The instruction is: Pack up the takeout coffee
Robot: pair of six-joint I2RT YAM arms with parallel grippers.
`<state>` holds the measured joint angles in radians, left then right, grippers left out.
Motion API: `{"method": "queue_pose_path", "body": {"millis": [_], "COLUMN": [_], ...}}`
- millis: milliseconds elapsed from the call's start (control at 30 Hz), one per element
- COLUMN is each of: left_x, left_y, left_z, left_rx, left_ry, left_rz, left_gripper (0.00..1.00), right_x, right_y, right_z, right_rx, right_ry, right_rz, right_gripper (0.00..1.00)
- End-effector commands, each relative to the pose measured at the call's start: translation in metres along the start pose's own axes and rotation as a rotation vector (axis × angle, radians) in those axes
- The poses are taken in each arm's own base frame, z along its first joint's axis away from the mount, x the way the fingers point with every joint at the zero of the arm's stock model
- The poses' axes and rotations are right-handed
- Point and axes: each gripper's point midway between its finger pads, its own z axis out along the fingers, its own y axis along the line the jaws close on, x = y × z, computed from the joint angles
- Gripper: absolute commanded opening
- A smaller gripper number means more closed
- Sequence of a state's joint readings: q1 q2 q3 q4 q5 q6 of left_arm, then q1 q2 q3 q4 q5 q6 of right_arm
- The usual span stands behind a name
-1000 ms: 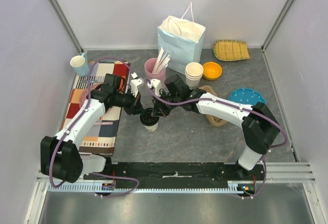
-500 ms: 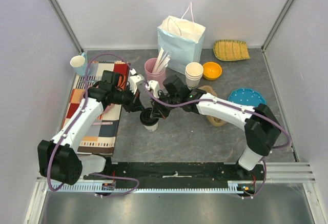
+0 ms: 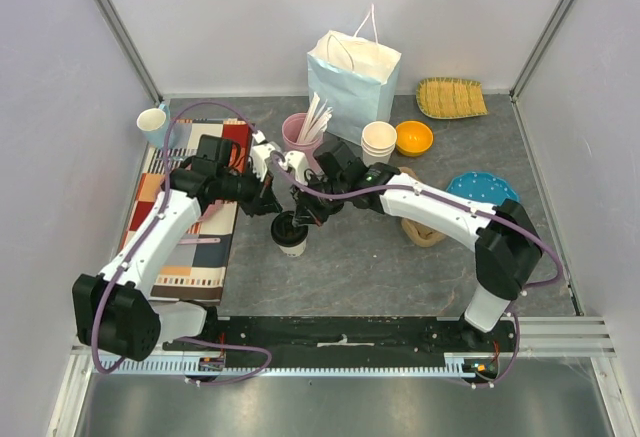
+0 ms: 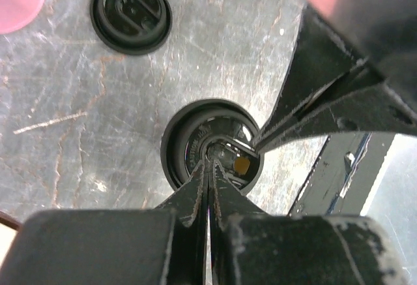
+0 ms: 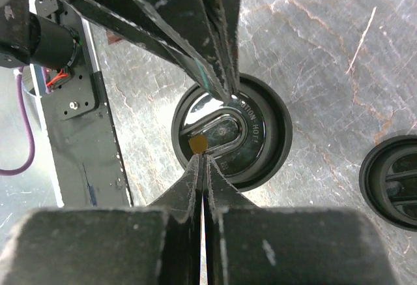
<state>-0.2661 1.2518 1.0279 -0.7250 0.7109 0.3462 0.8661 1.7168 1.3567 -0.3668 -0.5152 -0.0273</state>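
Observation:
The takeout coffee (image 3: 290,234), a small white paper cup with a black lid, stands on the grey table between both arms. My left gripper (image 3: 274,207) is shut, its tips over the lid's left side. My right gripper (image 3: 309,213) is shut, its tips over the lid's right side. In the left wrist view the shut left gripper (image 4: 208,162) points at the lid (image 4: 182,141), with the right gripper's fingers (image 4: 326,96) beside it. In the right wrist view the shut right gripper (image 5: 202,157) sits at the edge of the lid (image 5: 260,135).
A pale blue paper bag (image 3: 352,77) stands open at the back. A pink cup of stirrers (image 3: 300,132), stacked white cups (image 3: 378,142), an orange bowl (image 3: 413,138), a blue plate (image 3: 482,189), a mug (image 3: 155,125) and a patchwork cloth (image 3: 190,227) surround the arms. A loose lid (image 4: 130,14) lies nearby.
Both shut grippers have drawn back slightly toward the far side, so more of the lid shows. The cup has stayed in place.

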Motion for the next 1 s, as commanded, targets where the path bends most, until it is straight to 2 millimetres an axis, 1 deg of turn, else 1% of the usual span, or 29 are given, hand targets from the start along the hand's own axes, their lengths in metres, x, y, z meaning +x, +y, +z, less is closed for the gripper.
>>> {"method": "queue_pose_path", "body": {"millis": [0,67,133,167,200,233,267,300,333,367,400,433,467,500,533,567,600,633,667,733,767,800,833,867,900,933,967], "left_x": [-0.017,-0.022,-0.025,-0.028,-0.029,-0.032,-0.035,-0.037,-0.038,-0.042,-0.042,-0.044,-0.045,-0.046,-0.047,-0.048,-0.049,-0.051,-0.051,-0.056,-0.058,-0.058,-0.064,-0.066,-0.068,-0.073,-0.074], "left_y": [0.003,0.006,0.008,0.012,0.013,0.015,0.018,0.019,0.020,0.024,0.025,0.028,0.032,0.035,0.037,0.043,0.045,0.050,0.055,0.062,0.065,0.068,0.069,0.069,0.071,0.072,0.071], "left_z": [-0.011,-0.015,-0.019,-0.022,-0.024,-0.026,-0.030,-0.031,-0.033,-0.036,-0.036,-0.037,-0.040,-0.041,-0.043,-0.046,-0.048,-0.051,-0.052,-0.055,-0.057,-0.055,-0.057,-0.057,-0.057,-0.060,-0.062], "left_rx": [-0.032,-0.055,-0.076,-0.099,-0.110,-0.125,-0.149,-0.159,-0.168,-0.190,-0.198,-0.213,-0.240,-0.255,-0.271,-0.305,-0.320,-0.339,-0.367,-0.395,-0.409,-0.409,-0.416,-0.417,-0.420,-0.426,-0.428], "left_ry": [-0.024,-0.030,-0.034,-0.037,-0.036,-0.041,-0.044,-0.045,-0.047,-0.050,-0.049,-0.050,-0.049,-0.048,-0.049,-0.045,-0.045,-0.048,-0.040,-0.043,-0.044,-0.038,-0.047,-0.051,-0.050,-0.058,-0.056], "left_rz": [0.059,0.057,0.055,0.055,0.055,0.058,0.057,0.055,0.052,0.052,0.048,0.039,0.034,0.028,0.027,0.022,0.022,0.015,0.011,0.004,0.000,-0.007,-0.001,0.002,0.001,0.004,0.010], "left_gripper": [0.02,0.02,0.02,0.02,0.03,0.05,0.08,0.17,0.23,0.30,0.43,0.49,0.54,0.62,0.67,0.71,0.82,0.89,0.97,0.98,0.98,0.98,0.99,0.99,0.99,0.99,0.99], "right_x": [-0.067,-0.078,-0.085,-0.088,-0.091,-0.093,-0.093,-0.096,-0.098,-0.099,-0.102,-0.104,-0.106,-0.110,-0.113,-0.116,-0.120,-0.123,-0.127,-0.131,-0.138,-0.140,-0.150,-0.149,-0.151,-0.158,-0.160], "right_y": [0.015,0.015,0.007,0.004,-0.004,-0.009,-0.014,-0.022,-0.030,-0.036,-0.047,-0.055,-0.062,-0.073,-0.078,-0.093,-0.098,-0.105,-0.120,-0.133,-0.142,-0.148,-0.151,-0.163,-0.169,-0.174,-0.181], "right_z": [-0.026,-0.032,-0.038,-0.042,-0.049,-0.052,-0.057,-0.067,-0.073,-0.079,-0.092,-0.101,-0.109,-0.125,-0.134,-0.149,-0.161,-0.171,-0.190,-0.209,-0.227,-0.233,-0.245,-0.251,-0.253,-0.260,-0.264], "right_rx": [-0.002,0.014,0.054,0.075,0.123,0.153,0.179,0.212,0.256,0.279,0.317,0.353,0.385,0.427,0.457,0.527,0.561,0.600,0.668,0.727,0.757,0.766,0.775,0.788,0.798,0.819,0.828], "right_ry": [-0.149,-0.173,-0.187,-0.193,-0.203,-0.208,-0.209,-0.226,-0.235,-0.245,-0.269,-0.283,-0.298,-0.326,-0.344,-0.367,-0.393,-0.412,-0.440,-0.471,-0.503,-0.508,-0.537,-0.534,-0.532,-0.524,-0.518], "right_rz": [-0.110,-0.105,-0.095,-0.091,-0.088,-0.081,-0.074,-0.065,-0.051,-0.039,-0.003,0.011,0.026,0.050,0.065,0.084,0.100,0.116,0.137,0.156,0.162,0.153,0.137,0.135,0.116,0.043,0.019], "right_gripper": [0.00,0.01,0.08,0.15,0.20,0.32,0.36,0.40,0.48,0.52,0.55,0.63,0.66,0.69,0.73,0.75,0.77,0.81,0.82,0.86,0.87,0.88,0.88,0.89,0.89,0.89,0.88]}}
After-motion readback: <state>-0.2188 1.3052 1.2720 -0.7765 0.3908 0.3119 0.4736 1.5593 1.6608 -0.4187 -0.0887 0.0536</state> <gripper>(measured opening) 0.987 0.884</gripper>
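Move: The paper cup stack lies about 20 cm ahead of the right gripper and 19 cm to its right, its middle some 5 cm lower; the orange bowl is 5 cm beyond the stack and 11 cm farther right, the pink container level with it but 17 cm to its left. The lidded coffee cup sits just under both shut grippers: 2 cm back and 2 cm left of the right hand, 3 cm back and 2 cm right of the left. Lift both closed grippers straight up off the lidded cup first. Then sweep the right one forward, right and up, about 30 cm in all, opening it and swinging it some 45 degrees clockwise until it hangs high over the cup stack. Draw the left gripper forward, left and up by roughly 10 cm, spreading its fingers wide and turning a little counter-clockwise. ##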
